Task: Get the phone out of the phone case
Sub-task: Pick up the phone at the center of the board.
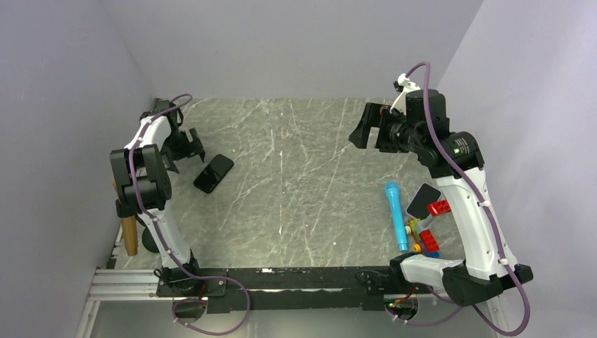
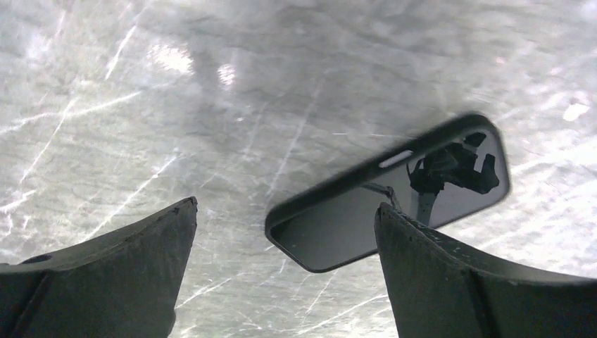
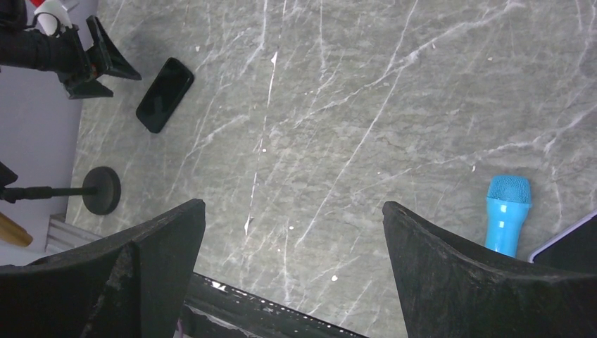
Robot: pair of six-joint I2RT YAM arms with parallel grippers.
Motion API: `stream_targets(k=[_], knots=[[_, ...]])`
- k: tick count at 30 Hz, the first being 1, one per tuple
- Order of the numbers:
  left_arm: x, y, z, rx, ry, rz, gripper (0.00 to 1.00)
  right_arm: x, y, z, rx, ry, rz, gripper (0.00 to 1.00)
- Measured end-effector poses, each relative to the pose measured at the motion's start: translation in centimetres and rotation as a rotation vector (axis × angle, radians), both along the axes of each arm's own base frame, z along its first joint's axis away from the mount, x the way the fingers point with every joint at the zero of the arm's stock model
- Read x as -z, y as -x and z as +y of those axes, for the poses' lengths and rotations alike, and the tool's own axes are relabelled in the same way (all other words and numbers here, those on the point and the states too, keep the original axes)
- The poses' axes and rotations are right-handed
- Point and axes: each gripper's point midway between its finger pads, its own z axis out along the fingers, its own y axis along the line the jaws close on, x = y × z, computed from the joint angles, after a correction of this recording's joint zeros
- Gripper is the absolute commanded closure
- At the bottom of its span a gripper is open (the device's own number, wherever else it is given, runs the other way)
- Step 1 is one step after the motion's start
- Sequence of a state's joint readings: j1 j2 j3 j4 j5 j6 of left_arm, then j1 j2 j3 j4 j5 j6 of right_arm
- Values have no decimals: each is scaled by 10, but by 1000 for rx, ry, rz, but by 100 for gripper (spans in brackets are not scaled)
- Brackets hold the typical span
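The phone (image 1: pixel 213 173) lies flat on the grey marble table at the left, screen up, inside a black case that shows as a dark rim round it. In the left wrist view the phone (image 2: pixel 394 197) reflects the arm above it. My left gripper (image 1: pixel 189 146) is open and empty, just behind and left of the phone; in its own view (image 2: pixel 285 204) the phone's near end sits by the right finger. My right gripper (image 1: pixel 369 134) is open and empty, raised at the far right, away from the phone (image 3: pixel 165 94). Its wrist view (image 3: pixel 293 204) looks down on mostly bare table.
A blue toy microphone (image 1: pixel 396 215), a dark flat thing (image 1: pixel 423 200) and red bricks (image 1: pixel 438 208) lie at the right. A wooden handle (image 1: pixel 129 232) and a black round stand base (image 3: pixel 102 190) sit at the left edge. Walls close in on three sides.
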State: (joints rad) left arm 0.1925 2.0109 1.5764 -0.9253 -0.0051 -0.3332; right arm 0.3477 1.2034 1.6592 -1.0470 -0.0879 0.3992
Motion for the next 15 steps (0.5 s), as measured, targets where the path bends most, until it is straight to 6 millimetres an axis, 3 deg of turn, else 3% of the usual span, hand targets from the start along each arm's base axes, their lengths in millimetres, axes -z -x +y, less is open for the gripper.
stream_targets(k=[9,15], knots=[[-20,-29,-44,295,107,-135,0,1,0,0,-2,3,1,0],[-8,-30,-61,402,182,-132,1,1,0,0,-6,8,-1,0]])
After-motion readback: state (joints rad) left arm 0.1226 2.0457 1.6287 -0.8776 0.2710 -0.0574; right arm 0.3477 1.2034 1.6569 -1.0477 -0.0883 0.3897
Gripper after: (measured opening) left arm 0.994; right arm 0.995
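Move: The phone lies flat on the table, slanting out to the right. Its middle is about 7 cm to the right of the left hand, 2 cm back and some 5 cm below. The round black stand base is about 10 cm left of that hand and 22 cm back, on the table, with the wooden piece roughly 18 cm left and 20 cm back. From the right hand the phone lies about 47 cm left, 10 cm ahead and 35 cm down. Over the phone's far end goes the left hand, wide open, travelling about 6 cm right and 3 cm forward. It rises some 2 cm on the way and then dips by 1 cm, while turning roughly 25 degrees clockwise to bring the fingers round to the phone. The fingertips also tilt a little outward and right, and nothing is gripped. ##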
